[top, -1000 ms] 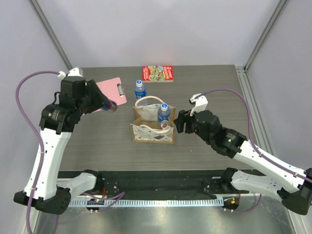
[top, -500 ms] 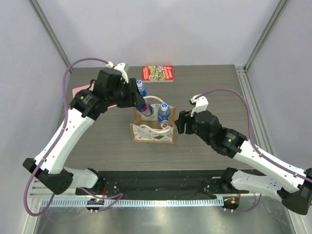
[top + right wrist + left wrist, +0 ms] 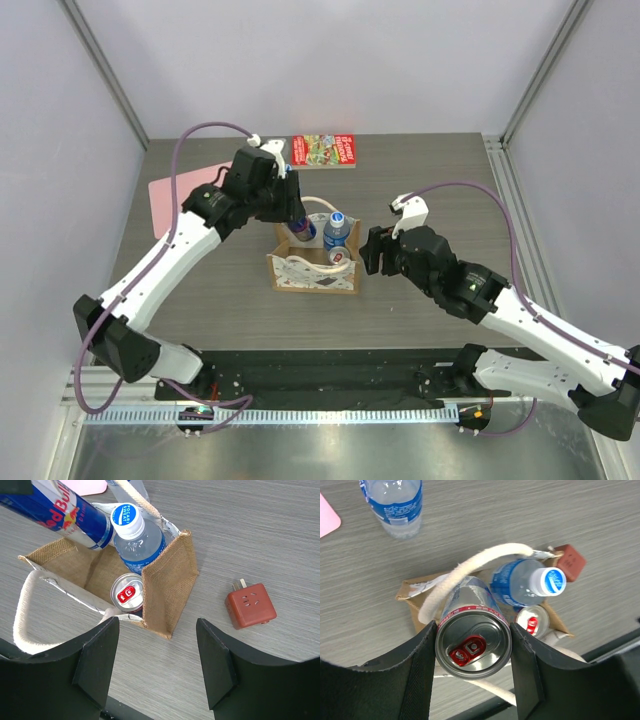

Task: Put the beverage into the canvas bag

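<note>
The beverage, a blue and silver Red Bull can (image 3: 473,647), is gripped by its top between my left gripper's (image 3: 473,650) jaws. It hangs tilted over the back left of the canvas bag (image 3: 313,270), its lower end at the bag's mouth (image 3: 60,512). The bag (image 3: 167,590) stands open, showing its tan lining, with a white rope handle (image 3: 470,567) arching beside the can. Inside it are a water bottle (image 3: 135,535) and a second can (image 3: 127,592). My right gripper (image 3: 157,655) is open and holds nothing, well above the table at the bag's right side (image 3: 368,250).
A red-brown plug adapter (image 3: 250,605) lies on the table right of the bag. Another water bottle (image 3: 395,502) stands behind the bag. A red book (image 3: 324,151) lies at the back edge and a pink clipboard (image 3: 170,195) at the left.
My left arm has swung right from above the pink clipboard to over the bag, carrying the can. The right arm has stayed in place.
</note>
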`<state>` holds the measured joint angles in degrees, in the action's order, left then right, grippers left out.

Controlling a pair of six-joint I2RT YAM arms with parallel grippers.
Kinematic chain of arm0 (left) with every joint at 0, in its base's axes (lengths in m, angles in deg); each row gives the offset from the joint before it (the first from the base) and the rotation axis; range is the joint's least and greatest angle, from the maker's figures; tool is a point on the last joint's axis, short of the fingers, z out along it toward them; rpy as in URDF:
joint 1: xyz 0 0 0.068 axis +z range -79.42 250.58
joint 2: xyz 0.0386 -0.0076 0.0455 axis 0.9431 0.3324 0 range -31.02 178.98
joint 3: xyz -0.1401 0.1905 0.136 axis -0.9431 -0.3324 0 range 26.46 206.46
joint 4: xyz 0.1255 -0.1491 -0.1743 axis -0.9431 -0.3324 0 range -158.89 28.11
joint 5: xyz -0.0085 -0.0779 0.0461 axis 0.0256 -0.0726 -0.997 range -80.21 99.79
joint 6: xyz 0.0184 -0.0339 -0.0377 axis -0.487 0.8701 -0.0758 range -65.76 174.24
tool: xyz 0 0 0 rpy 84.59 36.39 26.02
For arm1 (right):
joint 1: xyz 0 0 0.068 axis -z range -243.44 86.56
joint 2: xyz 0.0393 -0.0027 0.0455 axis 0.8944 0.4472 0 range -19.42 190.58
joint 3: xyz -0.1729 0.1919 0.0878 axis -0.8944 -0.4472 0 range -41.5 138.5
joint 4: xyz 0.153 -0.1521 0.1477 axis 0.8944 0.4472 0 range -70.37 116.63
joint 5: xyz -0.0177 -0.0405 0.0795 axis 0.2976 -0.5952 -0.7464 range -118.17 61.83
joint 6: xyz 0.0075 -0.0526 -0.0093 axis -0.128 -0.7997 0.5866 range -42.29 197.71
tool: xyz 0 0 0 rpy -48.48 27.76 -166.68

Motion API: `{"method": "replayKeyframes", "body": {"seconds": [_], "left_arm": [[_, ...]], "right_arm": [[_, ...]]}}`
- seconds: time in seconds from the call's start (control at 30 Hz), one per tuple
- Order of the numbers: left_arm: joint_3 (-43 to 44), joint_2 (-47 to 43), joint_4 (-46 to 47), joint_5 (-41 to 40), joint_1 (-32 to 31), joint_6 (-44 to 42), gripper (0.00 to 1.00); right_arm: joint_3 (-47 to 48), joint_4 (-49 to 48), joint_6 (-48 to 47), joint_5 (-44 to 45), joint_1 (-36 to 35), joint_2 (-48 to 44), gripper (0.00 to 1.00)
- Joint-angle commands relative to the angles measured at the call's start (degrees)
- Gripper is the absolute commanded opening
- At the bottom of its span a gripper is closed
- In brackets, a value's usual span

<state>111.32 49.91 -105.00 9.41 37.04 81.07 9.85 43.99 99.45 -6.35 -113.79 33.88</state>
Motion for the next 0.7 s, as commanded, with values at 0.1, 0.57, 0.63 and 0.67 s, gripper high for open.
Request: {"method": "replayKeyframes", "body": {"seconds": [0.1,0.57,0.63,0.67], "left_arm": [[-1.18,1.42,11.03,-6.46,-1.61,-5.73,0.0],[-2.76,7.4,15.42,-13.68,-6.45,-8.55,0.0],[-3.91,7.58,16.91,-13.85,-6.54,-8.11,0.0],[-4.96,7.58,17.36,-13.94,-6.54,-8.02,0.0]], "right_arm": [[2.35,-1.33,1.29,0.24,0.16,1.02,0.68],[1.91,-2.03,1.82,0.15,0.07,1.55,0.68],[1.73,-2.12,1.9,0.24,0.16,1.37,0.68],[1.56,-2.21,1.91,0.15,0.07,1.46,0.68]]}}
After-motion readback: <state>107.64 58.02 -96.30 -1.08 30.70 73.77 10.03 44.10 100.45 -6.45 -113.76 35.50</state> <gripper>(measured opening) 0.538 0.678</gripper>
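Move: The left hand holds the can over the bag's far-left corner; the middle of the canvas bag is about 10 cm below it, 5 cm right and 3 cm back. The bagged bottle stands about 11 cm right, 3 cm back and 5 cm lower; the loose bottle about 9 cm ahead, 3 cm left and similarly low. From the right hand the bag lies some 16 cm left, 3 cm ahead and 8 cm below. The left hand lowers the gripped can about 6 cm into the bag, easing right and forward, tilting 10 degrees. ##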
